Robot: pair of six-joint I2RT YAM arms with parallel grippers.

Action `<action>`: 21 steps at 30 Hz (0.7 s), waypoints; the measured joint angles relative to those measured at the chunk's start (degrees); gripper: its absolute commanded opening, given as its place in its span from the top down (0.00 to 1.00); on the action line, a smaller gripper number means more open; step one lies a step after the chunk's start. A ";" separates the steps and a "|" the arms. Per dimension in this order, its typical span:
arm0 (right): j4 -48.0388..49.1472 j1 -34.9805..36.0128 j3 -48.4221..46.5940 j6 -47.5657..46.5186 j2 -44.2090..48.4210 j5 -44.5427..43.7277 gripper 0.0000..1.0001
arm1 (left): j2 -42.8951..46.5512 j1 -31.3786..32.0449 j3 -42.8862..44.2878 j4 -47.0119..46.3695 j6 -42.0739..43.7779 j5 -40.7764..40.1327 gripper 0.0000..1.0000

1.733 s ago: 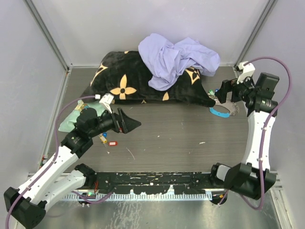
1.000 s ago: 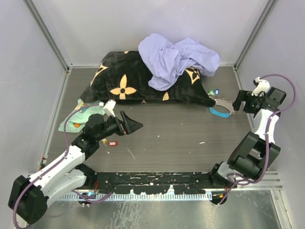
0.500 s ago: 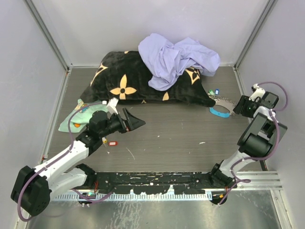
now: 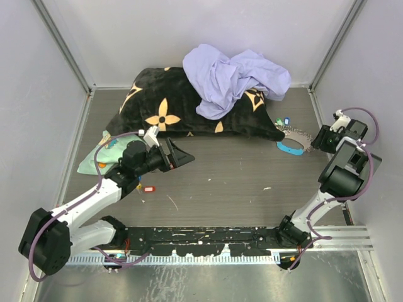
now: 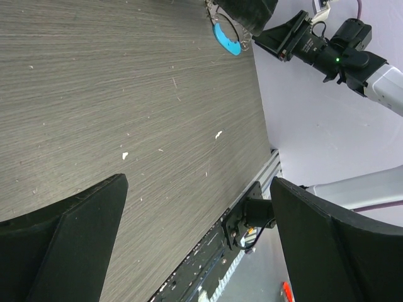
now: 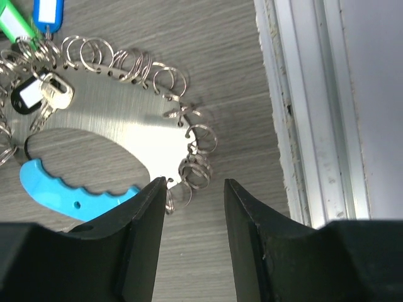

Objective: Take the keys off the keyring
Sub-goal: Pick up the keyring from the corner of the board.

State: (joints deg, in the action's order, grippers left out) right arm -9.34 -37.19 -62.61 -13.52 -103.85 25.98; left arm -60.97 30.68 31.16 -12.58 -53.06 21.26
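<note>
The keyring [image 6: 119, 132] is a flat silver crescent plate edged with small split rings, with a light-blue plastic grip [image 6: 69, 192]. It lies on the floor by the pillow's right corner [image 4: 295, 143]. Keys with green [image 6: 16, 25] and blue [image 6: 47, 12] tags and a black-headed key [image 6: 38, 93] hang on its far rings. My right gripper [image 6: 194, 184] is low at the ring's near end, its jaws narrowed but apart, with the end rings [image 6: 196, 171] just past the tips. My left gripper [image 4: 179, 154] is wide open over bare floor, and it sees the keyring [image 5: 227, 36] far off.
A black pillow with tan flowers [image 4: 176, 110] carries a lavender cloth [image 4: 236, 75] at the back. A mint-green cloth [image 4: 101, 156] and loose tagged keys, one red [image 4: 149, 189], lie by the left arm. The side-wall rail [image 6: 302, 126] runs close to the right of the keyring.
My right gripper's jaws have drawn closer together near the keyring's end rings, and that arm has come down. My left gripper has drifted slightly toward the pillow, still open.
</note>
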 measured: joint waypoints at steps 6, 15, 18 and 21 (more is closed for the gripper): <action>0.85 0.07 -3.48 0.39 -4.50 0.04 0.59 | -1.11 -0.02 1.01 0.00 0.26 0.20 0.02; 0.66 1.03 -3.87 0.09 -6.05 1.18 0.69 | -1.33 -0.04 1.44 0.04 0.96 0.90 0.02; 0.35 1.38 -4.22 -0.22 -6.43 1.49 0.78 | -1.31 -0.04 1.44 0.07 1.18 1.09 0.02; 0.07 1.49 -4.37 -0.74 -6.56 1.86 0.86 | -1.16 -0.04 1.44 0.11 1.29 1.09 0.02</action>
State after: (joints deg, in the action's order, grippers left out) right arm -9.28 -35.70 -66.98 -14.26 -110.41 27.83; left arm -62.13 30.63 32.60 -12.47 -51.77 22.35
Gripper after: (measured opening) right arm 0.210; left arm 0.983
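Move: The right hand, half open, hovers by the keyring plate's near right corner; the ring there is roughly 2 cm ahead, 1 cm left and 3 cm below. At that same depth, the blue handle's middle lies about 10 cm left of the hand and level ahead with the ring; the key is some 9 cm ahead and 12 cm left, the blue tag 14 cm ahead and 11 cm left. From the left hand, the ring is about 13 cm ahead, 53 cm right and 17 cm below. Forward and down together, the right hand eases in over the plate's corner, about 2 cm each way, drifting slightly right at first and then about 1.5 cm back left. Meanwhile its fingers close from half open to nearly shut, pinching the corner ring between the fingertips, the hand staying tilted forward and down. ##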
